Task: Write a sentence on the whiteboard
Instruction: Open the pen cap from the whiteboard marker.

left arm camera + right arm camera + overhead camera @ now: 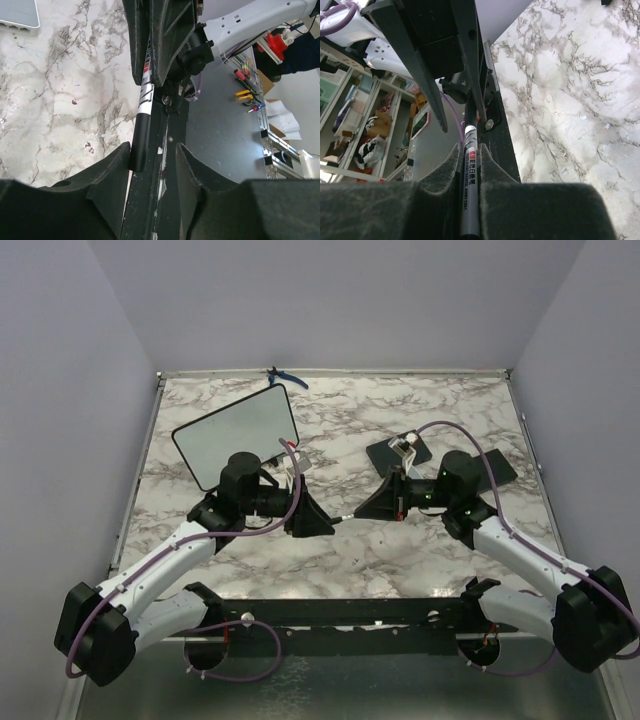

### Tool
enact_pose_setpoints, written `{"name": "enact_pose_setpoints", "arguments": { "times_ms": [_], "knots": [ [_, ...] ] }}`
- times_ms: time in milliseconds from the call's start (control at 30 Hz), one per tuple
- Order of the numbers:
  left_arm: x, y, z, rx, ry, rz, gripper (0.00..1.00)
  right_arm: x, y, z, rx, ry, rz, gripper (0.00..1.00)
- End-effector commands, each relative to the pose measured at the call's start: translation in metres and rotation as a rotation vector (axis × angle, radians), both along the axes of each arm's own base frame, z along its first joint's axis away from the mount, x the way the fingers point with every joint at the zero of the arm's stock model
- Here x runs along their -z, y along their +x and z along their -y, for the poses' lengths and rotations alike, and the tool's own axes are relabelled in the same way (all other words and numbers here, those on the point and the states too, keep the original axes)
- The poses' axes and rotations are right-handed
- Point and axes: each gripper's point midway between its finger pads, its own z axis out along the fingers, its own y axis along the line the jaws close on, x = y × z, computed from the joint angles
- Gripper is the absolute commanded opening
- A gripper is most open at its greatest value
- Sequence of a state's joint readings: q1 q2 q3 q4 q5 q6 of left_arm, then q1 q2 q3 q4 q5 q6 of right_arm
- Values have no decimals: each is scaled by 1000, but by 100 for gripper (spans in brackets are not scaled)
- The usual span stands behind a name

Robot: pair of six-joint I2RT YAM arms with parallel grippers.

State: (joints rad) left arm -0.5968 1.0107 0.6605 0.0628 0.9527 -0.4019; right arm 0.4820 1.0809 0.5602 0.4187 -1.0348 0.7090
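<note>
The whiteboard (237,433) stands tilted at the back left; its face looks plain and the sentence does not show on it. Both grippers meet tip to tip at mid table. My right gripper (365,512) (469,148) is shut on a grey-and-black marker (470,175), whose barrel points at the left arm. My left gripper (325,520) (152,146) stands around the marker's black cap end (139,145). The cap rests against one finger (112,165), with a gap to the other, so the jaws are still apart. The right fingers (160,40) fill the top of the left wrist view.
Two flat black pads (400,453) (495,468) lie at the right, a pale grey box on the table by the front edge of the left one. A blue item (285,375) sits at the back wall. The black front rail (340,610) runs along the table's front edge.
</note>
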Motion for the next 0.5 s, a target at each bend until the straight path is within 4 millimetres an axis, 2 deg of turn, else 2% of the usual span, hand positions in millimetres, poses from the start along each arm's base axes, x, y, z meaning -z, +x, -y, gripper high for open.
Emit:
{"name": "enact_pose_setpoints", "arguments": {
  "times_ms": [0,300,433,467],
  "knots": [
    [-4,-7,0,62,-7,-6,41,-12,1,-1,-30,23,24,0],
    [-2,-7,2,82,-3,-10,30,-8,2,-2,-41,18,12,0],
    [-2,-7,2,85,-3,-7,22,-5,3,-3,-43,12,3,0],
    [-2,-7,2,86,-3,-6,18,-6,3,-3,-44,13,2,0]
  ]
}}
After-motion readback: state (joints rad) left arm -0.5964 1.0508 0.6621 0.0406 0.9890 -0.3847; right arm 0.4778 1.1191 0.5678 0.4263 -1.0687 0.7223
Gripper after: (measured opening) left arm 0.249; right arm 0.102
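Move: The marker's black cap points left out of the right gripper and already reaches between the left hand's open pads. Its middle is about 2 cm to the right of the left hand point and some 1 cm below, level fore and aft. The gripped marker body sits about 7 cm right and 1 cm ahead of the left hand, just past the right fingertips, about 6 cm right and 1 cm ahead. From the right hand, the cap is about 5 cm left and 1 cm back. The right fingers keep their pinch on the marker's body, almost still, while the left fingers close in on the capped end from both sides, from nearly half open to about a quarter; a firm grip on the cap can't yet be made out. Meanwhile the left hand sinks about 1 cm to bring the cap between its pads, with next to no turn. ##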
